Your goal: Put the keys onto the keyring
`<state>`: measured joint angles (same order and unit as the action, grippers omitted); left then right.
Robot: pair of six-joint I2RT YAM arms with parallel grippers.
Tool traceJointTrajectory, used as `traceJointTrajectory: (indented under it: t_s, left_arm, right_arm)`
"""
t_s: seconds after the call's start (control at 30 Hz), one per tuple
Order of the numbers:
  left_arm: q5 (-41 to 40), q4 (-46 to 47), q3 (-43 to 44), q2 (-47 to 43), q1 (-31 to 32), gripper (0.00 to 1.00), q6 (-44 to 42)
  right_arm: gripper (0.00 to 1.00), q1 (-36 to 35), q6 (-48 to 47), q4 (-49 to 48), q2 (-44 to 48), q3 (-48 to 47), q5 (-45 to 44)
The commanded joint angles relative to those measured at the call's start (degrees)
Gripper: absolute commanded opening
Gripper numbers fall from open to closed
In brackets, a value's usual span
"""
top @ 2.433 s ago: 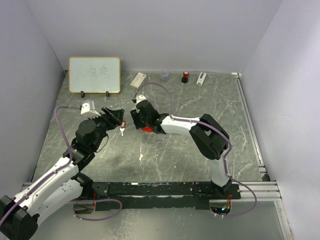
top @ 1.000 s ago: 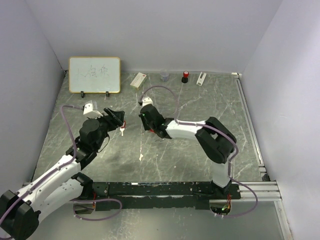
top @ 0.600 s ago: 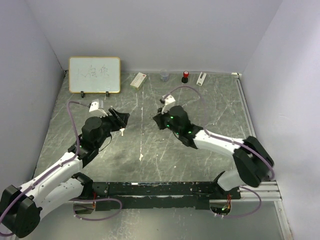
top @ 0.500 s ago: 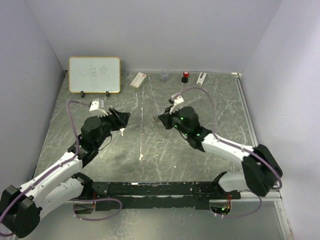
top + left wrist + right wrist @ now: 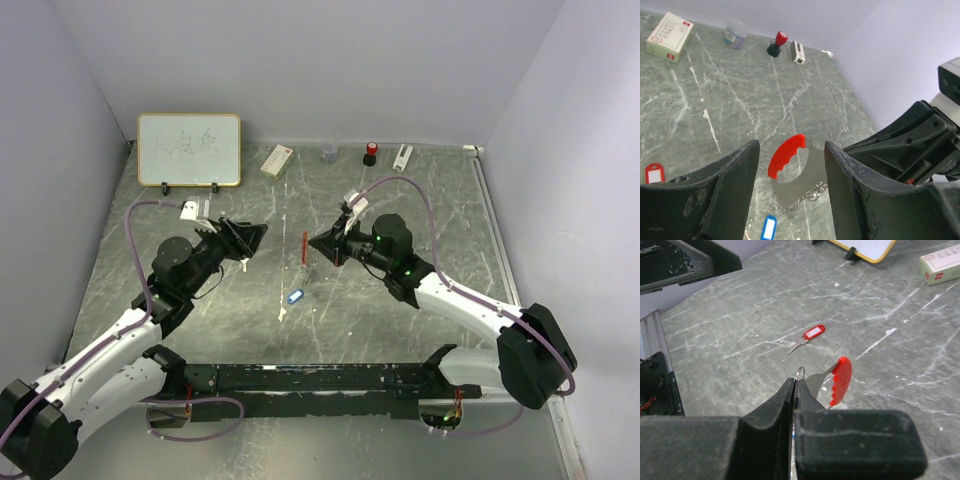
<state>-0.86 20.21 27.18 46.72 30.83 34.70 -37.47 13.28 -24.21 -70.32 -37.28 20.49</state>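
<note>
My right gripper is shut on the keyring. Its thin grey ring pokes out past the closed tips. The red fob stands out beside them, above the table. My left gripper is open and faces it from the left. The fob and its dangling chain show between the left fingers, which touch nothing. The blue key hangs from the keyring. The red key lies under my left gripper.
Along the back wall stand a whiteboard, a white box, a small grey jar, a red-topped stamp and a white stick. Purple walls close in both sides. A metal rail edges the right side.
My right arm has swung back to the right with the keyring, and the fob now shows between the grippers. The blue key has appeared, hanging from the keyring. My left jaws have narrowed a little.
</note>
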Motion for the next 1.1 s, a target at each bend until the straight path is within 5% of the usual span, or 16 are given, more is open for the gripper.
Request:
traceJointTrajectory:
  t_s: [0.0,0.5,1.07]
  left_arm:
    - [5.7,3.9,-0.8,-0.2,-0.5,0.64,-3.1]
    - [4.2,3.1,0.2,1.3,-0.4,0.62,-2.8]
    - [-2.7,-4.0,2.9,-1.3,-0.4,0.64,-2.0]
  right_arm:
    - [0.00,0.6,0.5,-2.9,-0.5,-1.8,5.0]
    - [0.00,0.8,5.0,-4.6,1.5,-3.1,1.9]
    - [0.00,0.6,15.3,-1.1,1.2,-8.5,-11.2]
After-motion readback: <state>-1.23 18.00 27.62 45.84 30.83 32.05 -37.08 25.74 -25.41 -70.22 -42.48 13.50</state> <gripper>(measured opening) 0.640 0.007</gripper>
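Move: The wire keyring is already pinched in the shut right fingers, about 11 cm to the right of the left gripper's open fingers, roughly level with them fore-and-aft and 5 cm lower. From the right hand, the red-and-grey piece hangs some 3 cm ahead, 2 cm left and 5 below; the blue-tag key dangles about 14 cm below, 3 left and 2 back. The red-tag key lies on the table, 8 cm ahead of the right hand, 17 left and 20 below. The keyring and everything hanging from it are raised about 5 cm by the right hand, which first barely stirs, then lifts and reaches some 2 cm forward beside the waiting, open left gripper. The right fingers keep their pinch while their tips tilt up roughly 10 degrees and swing slightly clockwise. ##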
